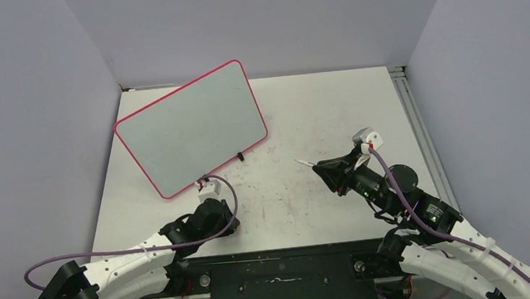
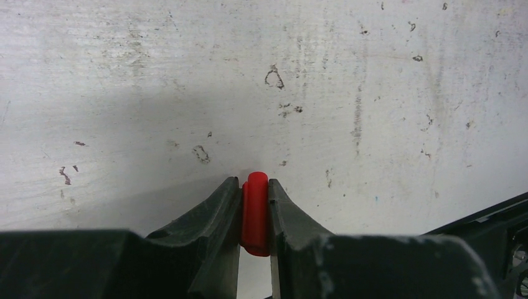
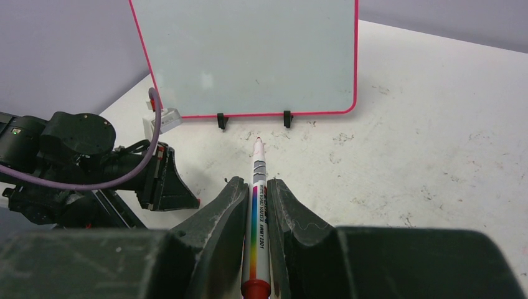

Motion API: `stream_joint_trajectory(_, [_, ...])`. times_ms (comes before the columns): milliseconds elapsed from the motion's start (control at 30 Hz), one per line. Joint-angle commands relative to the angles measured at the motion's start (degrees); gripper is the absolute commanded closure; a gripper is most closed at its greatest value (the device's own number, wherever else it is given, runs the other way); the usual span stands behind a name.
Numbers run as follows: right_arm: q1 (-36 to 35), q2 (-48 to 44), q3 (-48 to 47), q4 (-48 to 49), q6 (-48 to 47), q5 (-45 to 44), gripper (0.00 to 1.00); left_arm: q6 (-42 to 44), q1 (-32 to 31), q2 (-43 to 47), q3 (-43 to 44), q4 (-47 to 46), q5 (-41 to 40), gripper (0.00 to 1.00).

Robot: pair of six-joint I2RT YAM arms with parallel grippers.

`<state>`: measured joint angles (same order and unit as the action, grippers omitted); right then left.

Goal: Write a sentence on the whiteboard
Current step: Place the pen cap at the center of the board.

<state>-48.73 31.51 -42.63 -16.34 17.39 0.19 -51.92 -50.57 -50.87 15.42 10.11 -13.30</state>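
The whiteboard [image 1: 191,127] [image 3: 249,56] stands tilted on two black clip feet [image 3: 222,120] at the table's back left, with a red-pink rim and a blank face. My right gripper [image 1: 324,166] [image 3: 254,184] is shut on a white marker [image 3: 258,162] with a rainbow stripe. The marker's bare tip [image 1: 299,162] points at the board's lower edge, a short way off it. My left gripper [image 1: 228,221] [image 2: 255,187] hangs low over the table near the board's front corner. It is shut on a small red cap [image 2: 255,212].
The white table [image 1: 316,109] is scuffed with dark marks. Grey walls close in the left, back and right. A metal rail [image 1: 410,108] runs along the table's right edge. A black base plate [image 1: 280,271] spans the near edge between the arms.
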Motion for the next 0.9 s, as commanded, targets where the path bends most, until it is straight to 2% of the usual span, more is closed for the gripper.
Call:
stream_joint_trajectory(0, [0.2,1.1,-0.3,3.2,0.7,-0.9,0.95,-1.7,-0.2,-0.8,-0.2,-0.2,-2.1,0.8])
stream_joint_trajectory(333, [0.1,1.6,-0.3,3.3,1.4,-0.6,0.95,-3.2,-0.2,-0.2,0.6,5.4,-5.3,0.67])
stream_joint_trajectory(433, [0.2,1.9,-0.5,3.2,1.6,-0.6,0.95,-2.8,-0.2,1.0,2.7,9.3,-8.2,0.54])
stream_joint_trajectory(567, [0.2,1.7,-0.7,3.2,1.8,-0.6,0.95,-1.9,0.3,2.0,8.2,16.1,-16.2,0.4])
stream_joint_trajectory(733, [0.1,1.5,-0.7,3.8,2.2,-0.6,0.95,0.1,6.7,-1.7,12.8,16.9,-19.0,0.37])
stream_joint_trajectory(867, [0.1,1.6,-0.5,4.3,2.3,-0.6,0.95,2.2,11.6,-5.6,13.7,11.9,-20.9,0.38])
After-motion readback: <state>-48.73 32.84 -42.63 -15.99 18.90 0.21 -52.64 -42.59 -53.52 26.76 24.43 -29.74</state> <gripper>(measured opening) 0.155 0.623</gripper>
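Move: My left hand already holds the red pen cap between its fingertips, close over the bare table; the spot to set it on is right below, about 2 cm down. The whiteboard's left clip stands some 16 cm ahead and 10 cm to the left, its right clip about 22 cm ahead and 1 cm to the right, both near table height. From my right hand the pen cap is roughly 22 cm to the left, level fore and aft, and 28 cm lower. I ease my left hand down barely a centimetre and open its fingers wide, letting go of the pen cap on the table. Then I draw the hand off to the left and forward towards the whiteboard's near edge, ending about 8 cm away across the table and 4 cm higher, while it turns some 20 degrees counter-clockwise. ##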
